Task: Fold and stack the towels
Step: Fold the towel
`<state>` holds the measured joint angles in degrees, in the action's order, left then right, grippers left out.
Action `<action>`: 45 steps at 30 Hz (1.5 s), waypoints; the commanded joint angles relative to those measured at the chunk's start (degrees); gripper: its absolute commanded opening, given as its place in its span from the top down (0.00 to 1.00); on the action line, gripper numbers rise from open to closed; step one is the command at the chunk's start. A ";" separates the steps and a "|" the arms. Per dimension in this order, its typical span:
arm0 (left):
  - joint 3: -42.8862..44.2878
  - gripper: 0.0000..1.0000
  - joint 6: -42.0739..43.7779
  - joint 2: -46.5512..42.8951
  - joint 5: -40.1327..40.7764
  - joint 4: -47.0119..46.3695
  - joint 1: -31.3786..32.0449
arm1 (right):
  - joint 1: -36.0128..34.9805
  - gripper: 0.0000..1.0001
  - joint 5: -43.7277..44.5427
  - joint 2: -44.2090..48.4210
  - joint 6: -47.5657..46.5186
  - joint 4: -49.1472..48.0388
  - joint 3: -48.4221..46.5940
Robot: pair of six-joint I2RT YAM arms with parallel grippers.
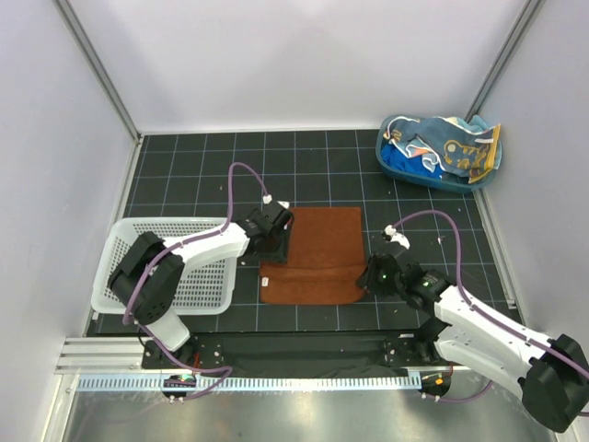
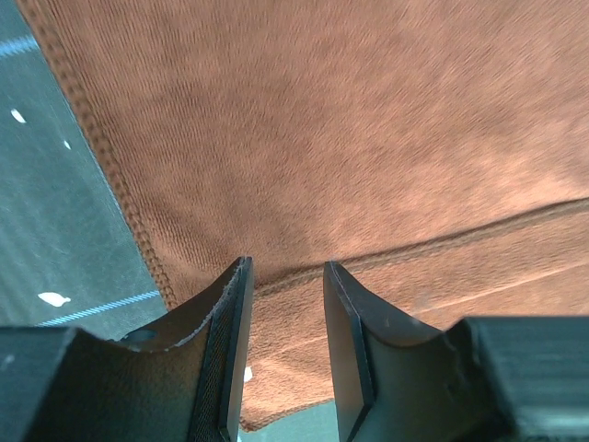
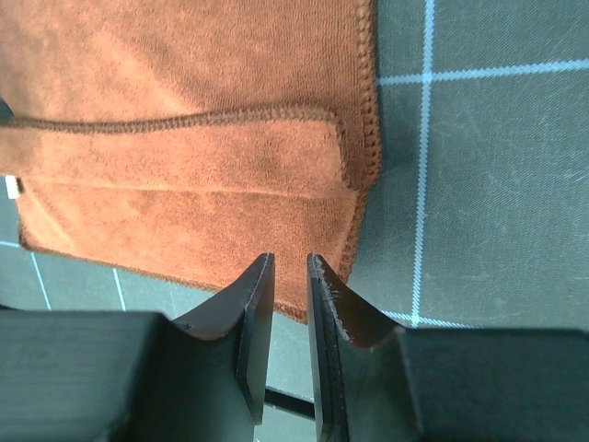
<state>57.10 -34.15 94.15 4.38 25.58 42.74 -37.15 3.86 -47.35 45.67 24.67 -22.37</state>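
A rust-brown towel [image 1: 313,249] lies flat on the dark grid mat in the middle, its near strip folded over onto itself. The fold's hem [image 3: 184,120] runs across the right wrist view. My left gripper [image 1: 276,243] hangs over the towel's left edge, open, and the towel [image 2: 322,120] and a bit of the mat show through the gap between its fingers [image 2: 287,267]. My right gripper [image 1: 373,273] sits just off the towel's near right corner [image 3: 322,239]. Its jaws stand narrowly apart [image 3: 290,260] with nothing in them. More towels, a spotted light blue one [image 1: 460,152] and a royal blue one [image 1: 405,164], lie crumpled in the tub.
A blue plastic tub [image 1: 479,182] stands at the back right corner. A white mesh basket [image 1: 120,241] sits at the left, beside the left arm. White walls close in the mat at the back and on both sides.
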 commanded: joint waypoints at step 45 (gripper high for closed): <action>-14.82 0.61 -3.82 -14.87 -10.71 -5.54 5.51 | -0.30 0.71 9.24 -13.57 -5.16 -4.63 -6.99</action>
<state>43.22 -37.12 81.91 -5.23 21.61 47.75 -37.15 13.23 -65.41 39.31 18.79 -31.18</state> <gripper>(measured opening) 0.393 0.288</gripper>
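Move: My left fingertips hover about 1 cm above the towel's upper layer, its loose edge just 1 cm back. The white tag is some 6 cm back and 4 cm left of this hand, the lower layer's near-left corner about 12 cm back and 5 cm left. From my right hand, the folded-back right end of that loose edge lies roughly 5 cm ahead, 1 cm right and 2 cm down; the near-right corner is about 4 cm back. I set my left fingertips down on the loose edge, still half open, and drag it back about 8 cm towards the towel's near edge, easing up slightly as I go. Meanwhile my right hand, barely open, arcs up and forward some 8 cm over the folded-back end, rolls about 15 degrees left side down as it lowers beyond, then draws back 3 cm along the cloth. ##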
